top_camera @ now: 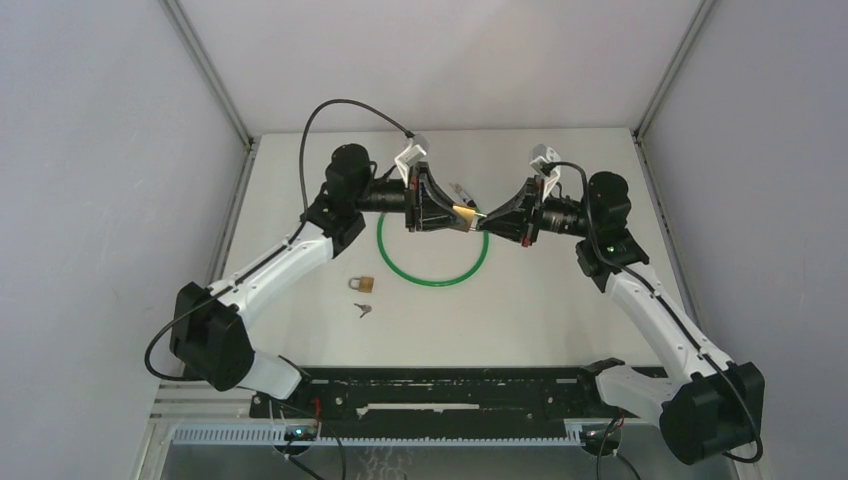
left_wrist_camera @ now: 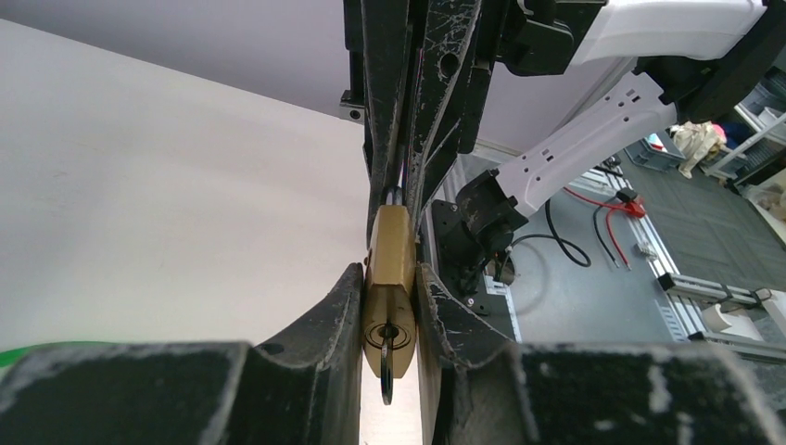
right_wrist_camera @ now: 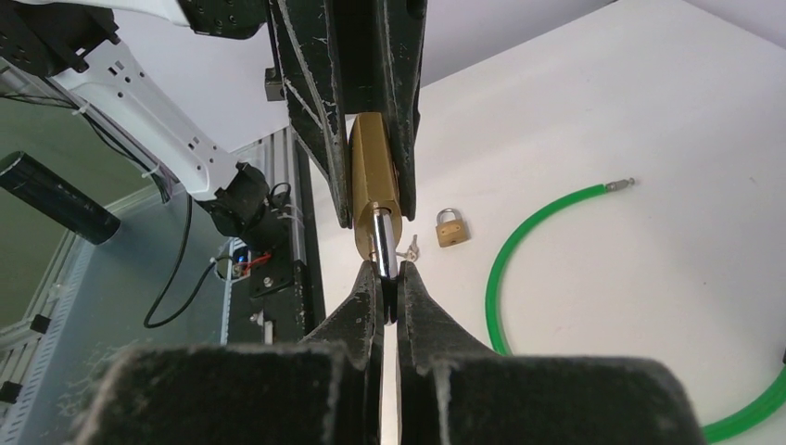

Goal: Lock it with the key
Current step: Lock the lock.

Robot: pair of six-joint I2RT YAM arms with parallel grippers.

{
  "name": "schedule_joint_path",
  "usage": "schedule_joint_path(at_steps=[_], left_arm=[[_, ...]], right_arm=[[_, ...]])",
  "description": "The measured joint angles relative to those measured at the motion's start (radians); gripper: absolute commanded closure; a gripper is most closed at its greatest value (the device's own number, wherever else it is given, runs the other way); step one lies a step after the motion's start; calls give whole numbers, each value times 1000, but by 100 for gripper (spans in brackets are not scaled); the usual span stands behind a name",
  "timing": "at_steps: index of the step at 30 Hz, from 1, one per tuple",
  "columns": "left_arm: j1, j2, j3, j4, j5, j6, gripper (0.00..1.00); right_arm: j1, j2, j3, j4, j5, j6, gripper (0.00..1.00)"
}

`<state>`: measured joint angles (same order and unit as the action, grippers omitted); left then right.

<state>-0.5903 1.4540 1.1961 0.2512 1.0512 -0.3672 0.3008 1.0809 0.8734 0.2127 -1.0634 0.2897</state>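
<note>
A brass padlock (top_camera: 463, 215) hangs in mid-air above the table, between both grippers. My left gripper (left_wrist_camera: 389, 278) is shut on its brass body (left_wrist_camera: 389, 250), one finger on each flat side. A dark key (left_wrist_camera: 386, 369) sticks out of the keyhole in the padlock's base, seen edge-on and pointing toward my left wrist. My right gripper (right_wrist_camera: 389, 273) is shut on the silver shackle (right_wrist_camera: 383, 243) at the opposite end of the body (right_wrist_camera: 373, 176). In the top view the left gripper (top_camera: 452, 213) and right gripper (top_camera: 486, 216) meet tip to tip.
A green cable ring (top_camera: 432, 265) lies on the table under the grippers. A second small brass padlock (top_camera: 362, 284) and small loose keys (top_camera: 362, 309) lie to its left. A small silver item (top_camera: 461, 189) lies behind the grippers. Walls enclose the table.
</note>
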Motion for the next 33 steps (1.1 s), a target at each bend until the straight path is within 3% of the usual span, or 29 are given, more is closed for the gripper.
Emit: schedule_joint_path(at_steps=[16,17,23,29,33], left_arm=[[0,16,-95,248,-34,-158,100],[0,16,-95,246,-35,-156,100],[-29,12,-92,153,-79,-85,100],[-85,15,-92,29,-117,-4,100],[-88,15,-92,13,-116,11,100]], right_arm=[[1,21,40,-86,16,-65,100],[0,18,43,-102,20,-78,96],[3,26,171,-402,71,-277,44],[21,11,290,-603,58,-477,24],[11,0,327,-734,62,-578,18]])
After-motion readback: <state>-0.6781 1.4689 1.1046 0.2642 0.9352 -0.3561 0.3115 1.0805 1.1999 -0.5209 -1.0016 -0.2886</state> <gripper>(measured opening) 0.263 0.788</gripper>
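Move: The left hand already grips the lock's brass body, its middle about 2 cm to that hand's right and level with it. From the right hand, which already pinches the shackle, the body lies some 4 cm left and 1 cm ahead. Far below on the table, about 31 cm under the left hand, the spare padlock lies 21 cm left and 5 cm ahead, the keys 21 cm left and level, and the hose's near bend 6 cm left and 5 cm ahead. Still pinching the shackle, the right fingers bear against the lock body in the left grip while both hands creep forward barely 1 cm. Then the right hand lets go, opening wide and drawing back, right and up about 2 cm each way as its fingertips dip some 15 degrees. The left keeps its grip and takes the lock down about 4 cm, with some 2 cm right and back. ##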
